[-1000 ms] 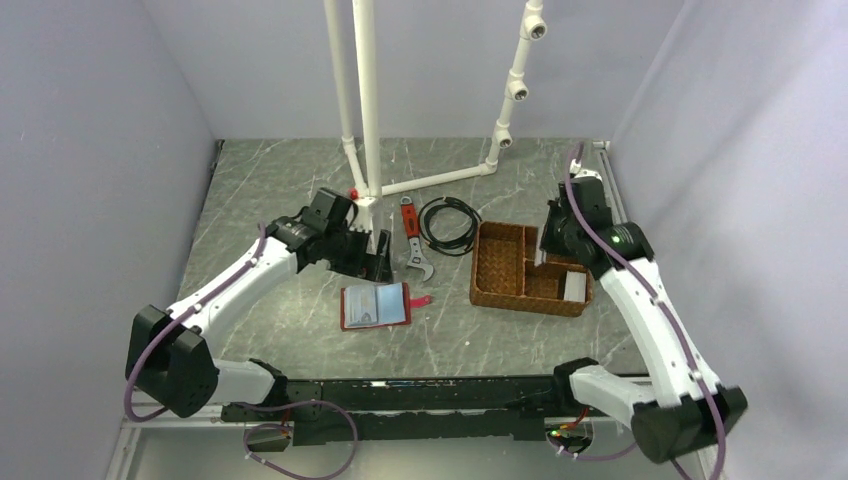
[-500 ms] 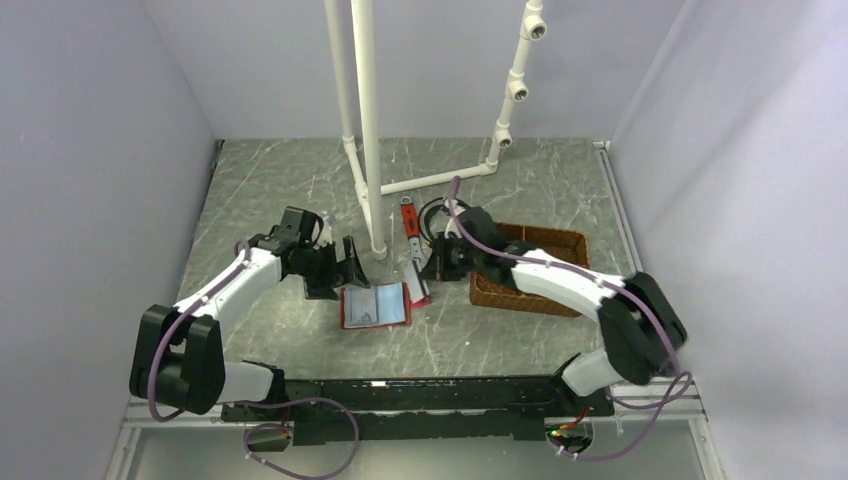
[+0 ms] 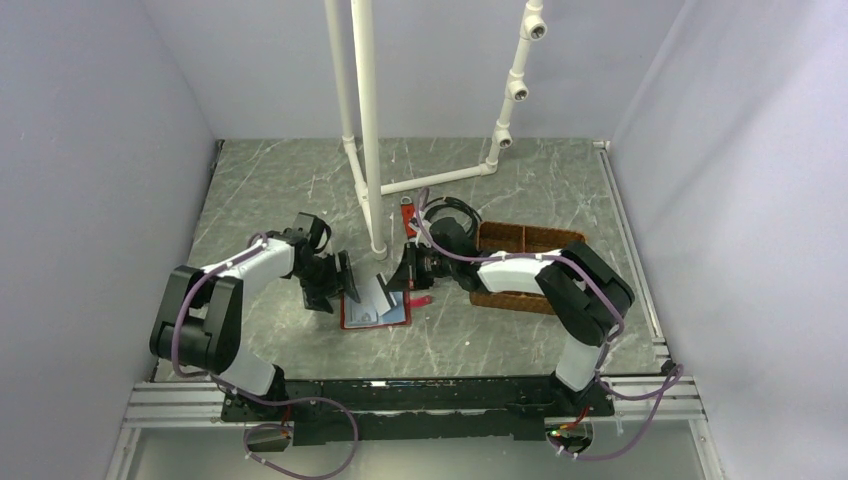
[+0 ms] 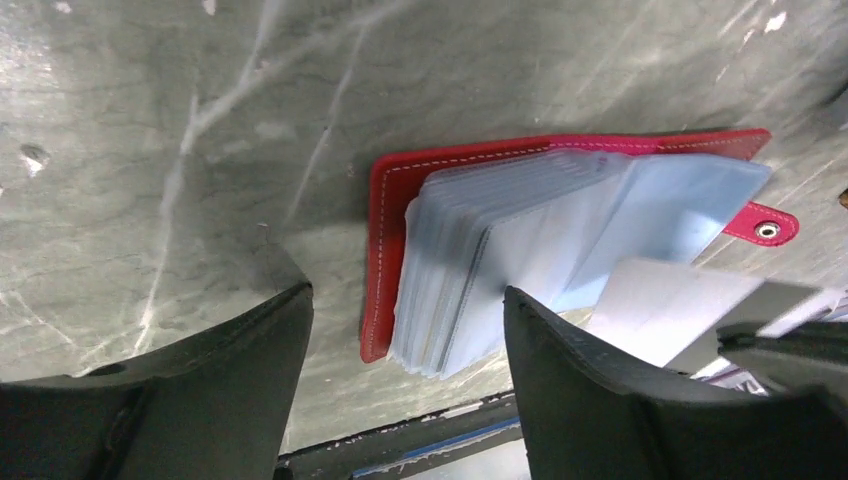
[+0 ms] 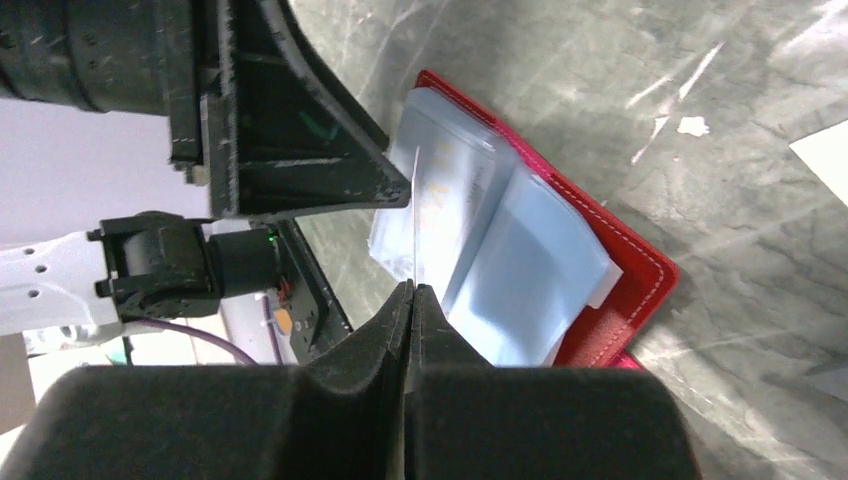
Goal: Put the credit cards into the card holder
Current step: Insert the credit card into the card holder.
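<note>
The card holder (image 3: 392, 318) is a red wallet lying open on the table, its clear pockets fanned up. My left gripper (image 3: 335, 287) is open and low at the wallet's left edge; in the left wrist view its jaws (image 4: 405, 295) straddle the red rim (image 4: 383, 250) and the pocket stack (image 4: 500, 260). My right gripper (image 3: 398, 278) is shut on a pale credit card (image 3: 374, 291), tilted over the open pockets. In the right wrist view the card (image 5: 414, 215) shows edge-on above the shut fingers (image 5: 412, 292), over the wallet (image 5: 640, 275). The card also shows in the left wrist view (image 4: 660, 310).
A brown woven tray (image 3: 505, 238) stands right of the wallet, partly under my right arm. A red-handled wrench (image 3: 407, 210) and a coiled black cable (image 3: 452, 210) lie behind the right gripper. A white pipe frame (image 3: 370, 130) rises just behind the wallet.
My right arm swung from the tray to over the wallet, carrying a card. My left gripper moved down to the wallet's left edge. The pockets now stand fanned up.
</note>
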`<state>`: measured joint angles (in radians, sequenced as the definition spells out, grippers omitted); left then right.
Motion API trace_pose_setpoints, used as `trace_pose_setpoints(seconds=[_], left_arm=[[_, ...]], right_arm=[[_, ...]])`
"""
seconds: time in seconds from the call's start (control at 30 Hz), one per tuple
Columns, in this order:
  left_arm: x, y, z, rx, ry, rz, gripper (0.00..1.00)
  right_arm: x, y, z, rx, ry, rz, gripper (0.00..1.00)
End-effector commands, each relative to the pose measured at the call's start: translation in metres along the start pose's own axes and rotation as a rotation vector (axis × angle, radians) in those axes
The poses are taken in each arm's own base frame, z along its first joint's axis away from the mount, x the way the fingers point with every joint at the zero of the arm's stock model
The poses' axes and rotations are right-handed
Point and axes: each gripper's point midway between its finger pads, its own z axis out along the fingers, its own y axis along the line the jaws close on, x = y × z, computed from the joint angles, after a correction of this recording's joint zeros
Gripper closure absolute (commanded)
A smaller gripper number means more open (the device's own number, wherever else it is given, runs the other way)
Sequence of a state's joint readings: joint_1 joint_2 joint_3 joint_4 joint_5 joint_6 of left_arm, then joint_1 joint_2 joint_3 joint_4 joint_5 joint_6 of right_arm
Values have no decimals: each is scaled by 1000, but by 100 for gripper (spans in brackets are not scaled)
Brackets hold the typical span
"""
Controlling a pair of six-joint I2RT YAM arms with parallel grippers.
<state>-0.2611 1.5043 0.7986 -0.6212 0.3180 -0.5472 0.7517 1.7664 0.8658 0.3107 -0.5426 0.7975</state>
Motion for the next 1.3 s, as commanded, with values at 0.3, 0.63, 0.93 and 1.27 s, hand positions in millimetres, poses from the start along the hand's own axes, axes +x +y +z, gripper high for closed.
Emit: trace_pose_setpoints(seconds=[0.3, 0.63, 0.93, 1.27], left_arm=[[4, 28, 10, -150, 26, -71, 39], [4, 28, 9, -145, 22, -71, 45], [6, 28, 10, -144, 26, -70, 49], [5, 26, 8, -136, 22, -67, 51]], right_arm=[[7, 0, -11, -90, 61, 41, 100], [19, -12, -3, -95, 115, 115, 100], [21, -21, -7, -72, 116, 145, 100], [20, -21, -8, -84, 111, 144, 100]])
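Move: The right hand, already gripping a card, goes for the card holder's right-hand sleeve, about 5 cm back from it, straight in line sideways and some 6 cm below. The holder's red strap lies 4 cm back and 7 cm to the right, the foot of the white pipe about 8 cm ahead and 3 cm left. The left hand hovers just above the holder's left edge; the holder's middle is roughly 8 cm to its right, level with it and 2 cm lower. The left fingers close from wide to about half open around the left edge of the card holder, one on the sleeve stack and one at the outer edge, the hand nearly still after settling slightly. The right hand keeps its pinch on the card and brings it down about 3 cm, also right and back some 2 cm each, onto the right-hand sleeve, rolling 10–15 degrees so the card's far side dips. ##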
